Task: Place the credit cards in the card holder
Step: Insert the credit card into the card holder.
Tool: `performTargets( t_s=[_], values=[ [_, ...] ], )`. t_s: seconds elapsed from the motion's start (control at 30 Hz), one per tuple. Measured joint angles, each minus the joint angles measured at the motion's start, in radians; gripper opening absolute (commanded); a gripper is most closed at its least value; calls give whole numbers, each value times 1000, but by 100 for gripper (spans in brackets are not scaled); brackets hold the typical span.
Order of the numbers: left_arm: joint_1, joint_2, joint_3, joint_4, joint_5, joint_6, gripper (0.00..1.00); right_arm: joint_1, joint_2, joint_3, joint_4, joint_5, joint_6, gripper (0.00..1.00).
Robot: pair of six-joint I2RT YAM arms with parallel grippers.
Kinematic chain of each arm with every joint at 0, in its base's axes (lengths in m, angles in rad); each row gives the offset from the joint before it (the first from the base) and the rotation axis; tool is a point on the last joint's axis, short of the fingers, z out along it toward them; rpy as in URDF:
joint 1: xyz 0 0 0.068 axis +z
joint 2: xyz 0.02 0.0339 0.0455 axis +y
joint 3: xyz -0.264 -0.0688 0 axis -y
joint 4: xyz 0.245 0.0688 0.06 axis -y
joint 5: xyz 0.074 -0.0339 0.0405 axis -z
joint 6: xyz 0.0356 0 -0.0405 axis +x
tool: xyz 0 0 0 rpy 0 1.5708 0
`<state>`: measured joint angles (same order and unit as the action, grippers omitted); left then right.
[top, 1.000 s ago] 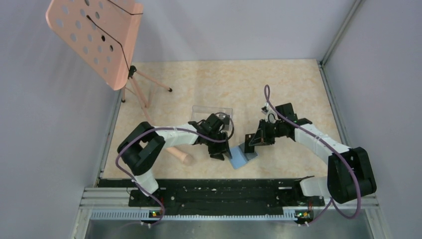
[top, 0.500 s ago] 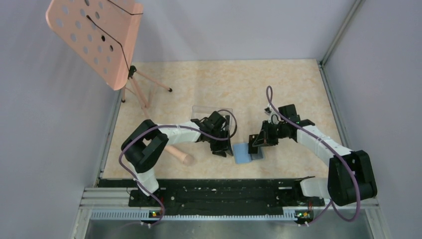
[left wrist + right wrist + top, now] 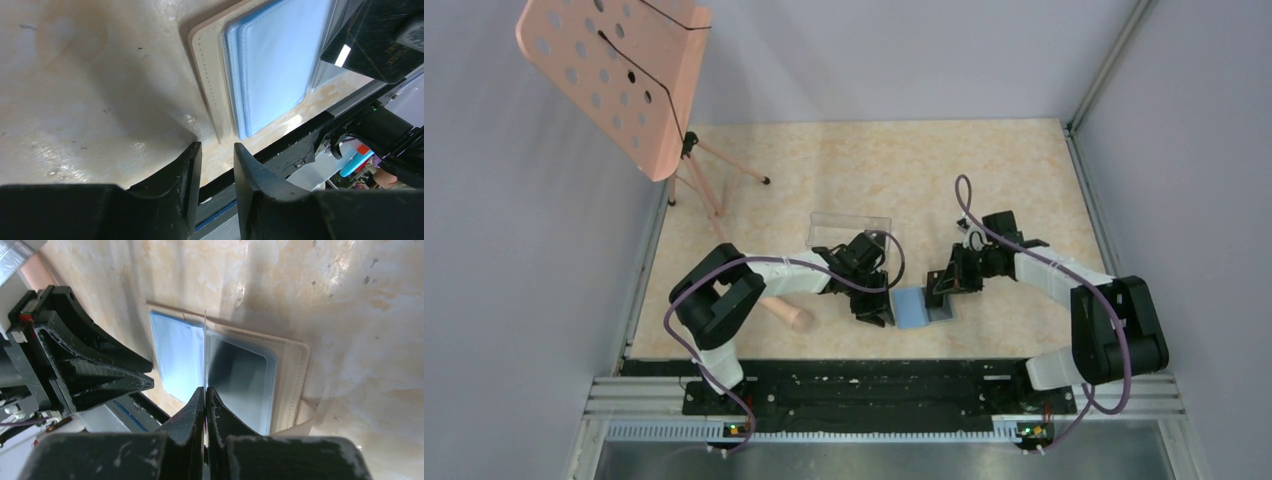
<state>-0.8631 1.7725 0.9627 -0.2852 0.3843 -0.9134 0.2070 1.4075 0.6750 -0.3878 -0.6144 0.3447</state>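
The card holder [image 3: 912, 308] lies open and flat on the table, blue-grey inside up with a tan rim. It also shows in the left wrist view [image 3: 275, 65] and the right wrist view [image 3: 240, 372]. My right gripper [image 3: 940, 287] is shut on a thin credit card [image 3: 205, 350], seen edge-on and standing over the middle fold of the holder; its fingers [image 3: 220, 415] pinch the card's near end. My left gripper [image 3: 876, 312] sits low at the holder's left edge, its jaws a narrow gap apart and empty [image 3: 216, 146]. No other cards show.
A clear plastic box [image 3: 849, 225] stands just behind the left gripper. A pink perforated music stand [image 3: 614, 80] stands at the far left, with a pink tube [image 3: 784, 312] lying by the left arm. The black rail [image 3: 854, 385] runs along the near table edge.
The card holder went from lying askew, with the left gripper at its left edge, to lying straight. The left gripper moved down its left side. The right gripper with the card shifted slightly over it.
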Motion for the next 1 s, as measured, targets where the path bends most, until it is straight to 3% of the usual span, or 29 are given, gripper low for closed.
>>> performTargets(
  t_s=[0.2, 1.0],
  values=[
    [-2, 15, 10, -3, 8, 3, 27, -1, 16, -69, 95, -70, 39, 0],
    [-3, 50, 51, -55, 16, 33, 16, -1, 80, -151, 190, -220, 98, 0]
  ],
)
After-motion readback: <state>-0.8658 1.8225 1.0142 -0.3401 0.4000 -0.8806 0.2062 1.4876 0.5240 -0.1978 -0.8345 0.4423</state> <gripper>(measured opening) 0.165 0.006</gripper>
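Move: The right hand already holds the black credit card over the open card holder, whose middle lies about 4 cm back, 4 cm to the left and 4 cm below that hand. The holder's grey right pocket is about 4 cm back, 1 cm left and as far below, while the clear box stands some 12 cm ahead and 19 cm to the left. From the left hand, at the holder's left edge, the card holder's middle is roughly 2 cm ahead, 7 cm to the right and 1 cm lower. Keeping its pinch on the card, the right hand draws back about 3.5 cm while easing some 2 cm left and 2 cm down, and its wrist tilts about 15 degrees so the fingers point flatter to the left and back, bringing the card's leading edge into the mouth of the blue left pocket at the fold. The left hand stays by the holder's near left corner, sinking barely half a centimetre as its half-open fingers close most of the way around the holder's left edge. ##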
